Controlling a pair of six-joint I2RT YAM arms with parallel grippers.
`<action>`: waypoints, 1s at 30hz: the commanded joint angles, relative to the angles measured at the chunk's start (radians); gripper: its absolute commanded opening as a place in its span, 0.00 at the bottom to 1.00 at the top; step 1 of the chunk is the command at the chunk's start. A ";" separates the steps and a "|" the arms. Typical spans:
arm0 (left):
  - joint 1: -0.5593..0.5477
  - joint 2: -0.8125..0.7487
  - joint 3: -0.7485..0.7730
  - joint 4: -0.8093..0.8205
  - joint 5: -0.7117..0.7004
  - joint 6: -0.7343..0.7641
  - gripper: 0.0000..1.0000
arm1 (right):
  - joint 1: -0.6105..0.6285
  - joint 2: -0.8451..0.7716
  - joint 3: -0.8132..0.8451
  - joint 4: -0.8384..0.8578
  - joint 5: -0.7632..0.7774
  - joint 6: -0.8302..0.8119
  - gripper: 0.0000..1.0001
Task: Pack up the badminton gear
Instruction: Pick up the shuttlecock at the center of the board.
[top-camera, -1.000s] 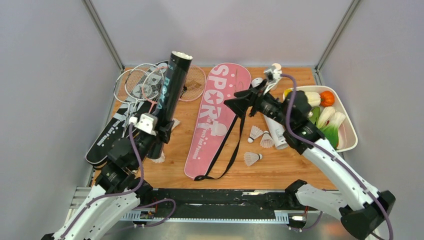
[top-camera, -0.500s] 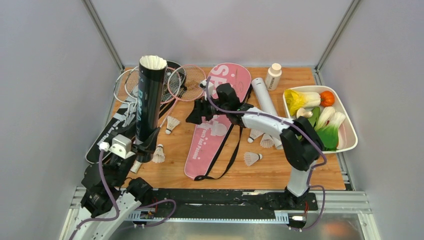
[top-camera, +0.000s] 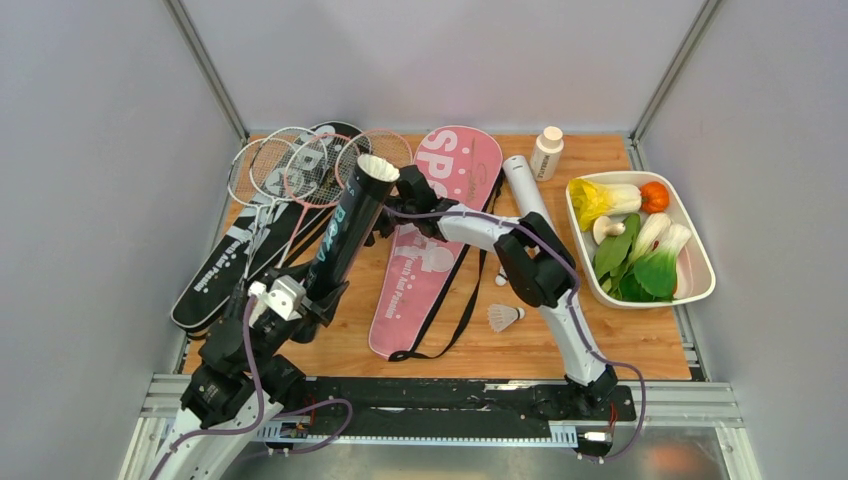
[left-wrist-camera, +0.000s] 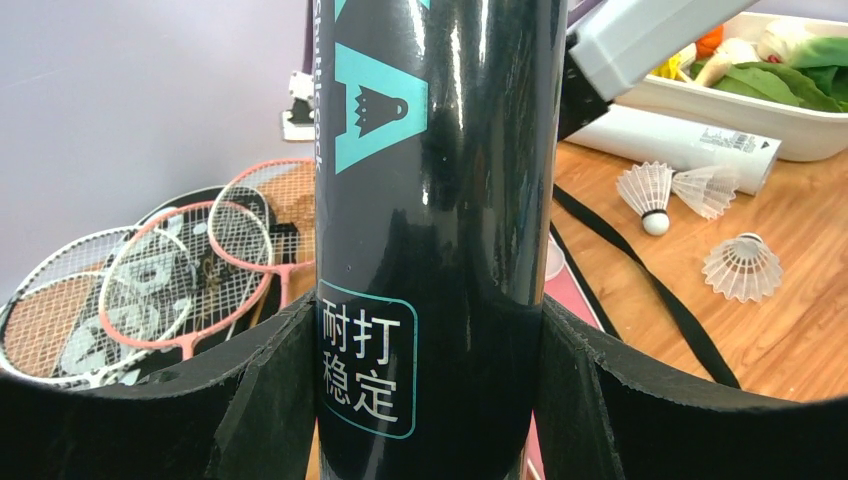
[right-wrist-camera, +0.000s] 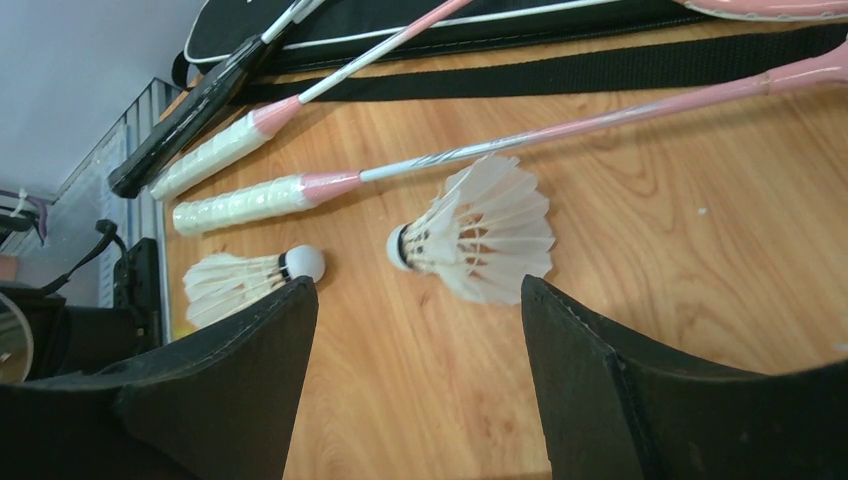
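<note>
My left gripper (top-camera: 318, 298) (left-wrist-camera: 430, 320) is shut on the lower end of a long black tube (top-camera: 345, 230) (left-wrist-camera: 430, 200). The tube leans up and to the right, and its open mouth shows white inside. My right gripper (top-camera: 390, 225) (right-wrist-camera: 418, 290) hangs open just over the wood beside the tube, nothing between its fingers. A white shuttlecock (right-wrist-camera: 480, 240) lies just ahead of its right finger and another (right-wrist-camera: 245, 280) by its left finger. Pink and white rackets (top-camera: 290, 170) lie on the black bag (top-camera: 225, 270). The pink bag (top-camera: 435, 240) lies mid-table and a white tube (top-camera: 525, 185) to its right.
More shuttlecocks (top-camera: 505, 318) (left-wrist-camera: 650, 190) lie right of the pink bag, whose black strap trails toward the near edge. A small white bottle (top-camera: 546, 152) stands at the back. A white tray (top-camera: 708, 275) of toy vegetables sits at the right. Racket handles (right-wrist-camera: 250, 200) lie near my right gripper.
The right arm swung left across the pink bag and came down beside the black tube. The left arm tipped the tube from upright to a lean toward the right.
</note>
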 joint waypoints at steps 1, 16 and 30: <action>0.003 -0.089 0.015 0.069 0.031 -0.014 0.00 | 0.001 0.084 0.122 0.032 -0.019 -0.027 0.77; 0.002 -0.094 0.010 0.065 -0.010 0.001 0.00 | 0.026 0.183 0.150 0.139 -0.180 0.008 0.28; 0.003 -0.061 -0.004 0.053 0.012 0.035 0.00 | -0.106 -0.363 -0.330 0.270 -0.076 0.050 0.00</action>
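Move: The shuttlecock I want lies about 4 cm to the left of my open right hand, neither ahead nor back, and some 6 cm below. The thin racket shaft runs another 4 cm left of it; a second shuttlecock lies about 11 cm back and 8 cm left of my hand, and the pink bag's middle about 13 cm to the right. From my left hand the wanted shuttlecock is roughly 18 cm ahead, 7 cm right and 22 cm down. I sink my right hand about 5 cm while easing leftward onto the shuttlecock, first a little forward, then drawing back, turning slightly counter-clockwise. Low down I close the wide-open fingers fully, pinching the feathers near the cork, then pull back and right and rise some 8 cm, keeping the pinch. ##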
